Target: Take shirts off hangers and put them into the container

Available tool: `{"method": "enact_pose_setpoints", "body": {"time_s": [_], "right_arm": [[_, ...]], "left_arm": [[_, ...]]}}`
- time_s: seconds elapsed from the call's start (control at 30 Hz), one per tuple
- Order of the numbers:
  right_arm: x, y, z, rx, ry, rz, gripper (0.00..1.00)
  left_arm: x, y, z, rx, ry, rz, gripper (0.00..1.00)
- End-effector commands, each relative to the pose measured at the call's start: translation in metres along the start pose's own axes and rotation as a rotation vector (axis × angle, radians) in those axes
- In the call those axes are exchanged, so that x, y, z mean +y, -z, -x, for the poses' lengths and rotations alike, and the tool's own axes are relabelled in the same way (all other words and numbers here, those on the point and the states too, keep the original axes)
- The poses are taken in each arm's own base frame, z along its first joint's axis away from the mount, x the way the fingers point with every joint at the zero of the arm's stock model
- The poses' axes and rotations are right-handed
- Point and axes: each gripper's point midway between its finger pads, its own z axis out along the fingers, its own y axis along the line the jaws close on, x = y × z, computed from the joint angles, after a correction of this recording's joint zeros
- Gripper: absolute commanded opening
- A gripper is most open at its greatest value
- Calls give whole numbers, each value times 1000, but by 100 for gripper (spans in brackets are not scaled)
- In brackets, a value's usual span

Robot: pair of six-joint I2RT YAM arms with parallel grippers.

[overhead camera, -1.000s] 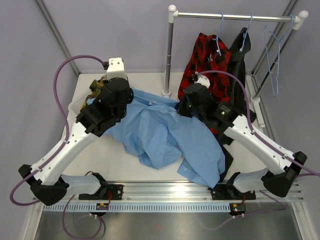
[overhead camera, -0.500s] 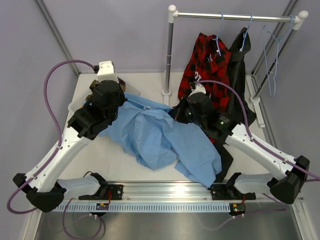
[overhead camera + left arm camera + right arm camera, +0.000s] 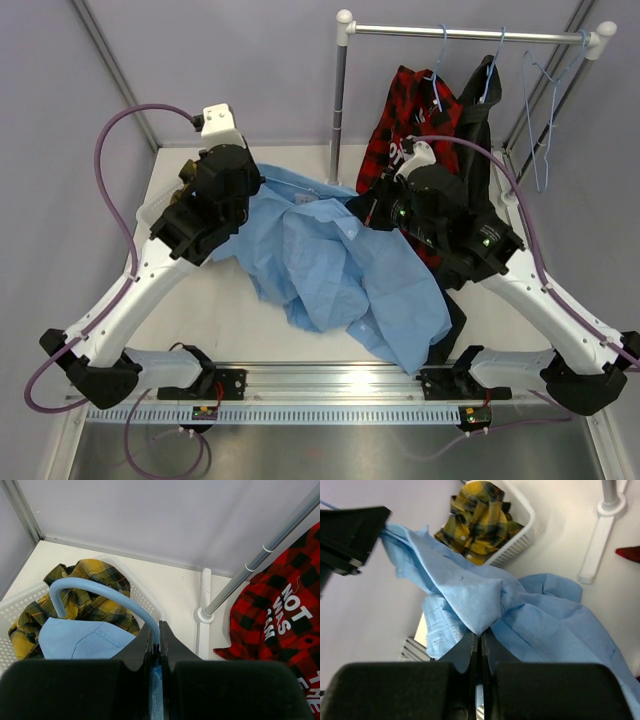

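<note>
The light blue shirt [image 3: 330, 270] is stretched between both arms and trails over the table. My left gripper [image 3: 159, 630] is shut on the hook of a pale-blue hanger [image 3: 100, 590], with blue cloth [image 3: 80, 637] beside the jaws. It hovers by the container [image 3: 20, 605], which holds the yellow-and-black plaid shirt [image 3: 90, 595]. My right gripper [image 3: 479, 635] is shut on a fold of the blue shirt [image 3: 470, 590], right of the left gripper [image 3: 250, 190]. The red-and-black plaid shirt [image 3: 410, 120] and the black shirt [image 3: 480, 130] hang on hangers.
The white-capped metal rail [image 3: 470, 33] stands at the back right, its post foot [image 3: 205, 614] on the table near the container. An empty hanger [image 3: 545, 130] hangs at the rail's right end. Grey walls close in the back and sides.
My right arm has risen and moved back towards the rail, drawing the blue shirt with it. The left arm swung left, then back a little, still holding the hanger.
</note>
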Motion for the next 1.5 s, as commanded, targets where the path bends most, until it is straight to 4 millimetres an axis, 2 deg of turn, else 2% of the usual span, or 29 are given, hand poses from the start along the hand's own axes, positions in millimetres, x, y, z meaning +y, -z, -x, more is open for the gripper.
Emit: {"method": "enact_pose_setpoints", "body": {"time_s": [0.0, 0.1, 0.23, 0.27, 0.33, 0.37, 0.5, 0.6, 0.67, 0.7, 0.83, 0.87, 0.93, 1.1, 1.2, 1.33, 1.47], "right_arm": [[-31, 1, -14, 20, 30, -113, 0], [-67, 5, -17, -9, 52, -263, 0], [-92, 9, -21, -35, 76, -358, 0], [-104, 7, -29, -27, 87, -388, 0], [-104, 5, -31, -45, 73, -368, 0], [-108, 1, -44, -11, 71, -356, 1], [-113, -10, -54, 44, 62, -357, 2], [-127, -11, -44, 55, 45, -387, 0], [-131, -8, -33, 47, 38, -374, 0], [-137, -3, -19, 18, 30, -378, 0], [-136, 11, 11, -5, 59, -401, 0], [-136, 13, 15, -6, 78, -405, 0], [-132, 15, 21, -15, 80, -398, 0], [-138, 15, 24, 5, 62, -397, 0], [-132, 21, 27, 29, 64, -352, 0], [-115, 28, 31, 78, 86, -247, 0], [-98, 23, 18, 149, 86, -106, 0]], "left_arm": [[11, 3, 45, -121, 104, 67, 0], [19, 8, 47, -134, 99, 81, 0], [31, 12, 50, -155, 93, 114, 0], [32, 13, 52, -159, 103, 109, 0], [33, 15, 53, -160, 124, 94, 0], [32, 15, 53, -158, 128, 84, 0], [17, 21, 51, -147, 115, -40, 0], [11, 29, 45, -143, 79, -123, 0], [17, 34, 37, -142, 61, -136, 0], [21, 36, 35, -147, 37, -134, 0], [39, 40, 19, -140, -24, -94, 0], [41, 39, 13, -132, -32, -90, 0], [44, 43, 13, -136, -41, -95, 0], [51, 41, 7, -131, -76, -62, 0], [61, 37, 3, -127, -116, -6, 0], [70, 33, -4, -117, -121, 31, 0], [64, 38, 2, -132, -56, -16, 0]]}}
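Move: The left hand grips the blue hanger; the fold of blue shirt pinched in the right hand lies about 21 cm to its right, some 7 cm back and roughly level. The container lies about 13 cm ahead, 17 cm left and 33 cm below the left hand. From the right hand the hanger in the left hand is about 21 cm left, 7 cm ahead and level, and the hanging red plaid shirt some 20 cm ahead and 12 cm to the right. The right hand keeps its pinch on the blue shirt and dips about 8 cm while edging forward and right, then carries on to the right, away from the container, and comes back up some 4 cm, ending about 5 cm to the right of its start. The left hand, fingers still shut on the hanger, draws back about 4 cm with a little sinking and shift to the right, swinging its fingers nearly 20 degrees clockwise so that they point more towards the rack, then holds there while the right hand keeps the cloth stretched between them. ##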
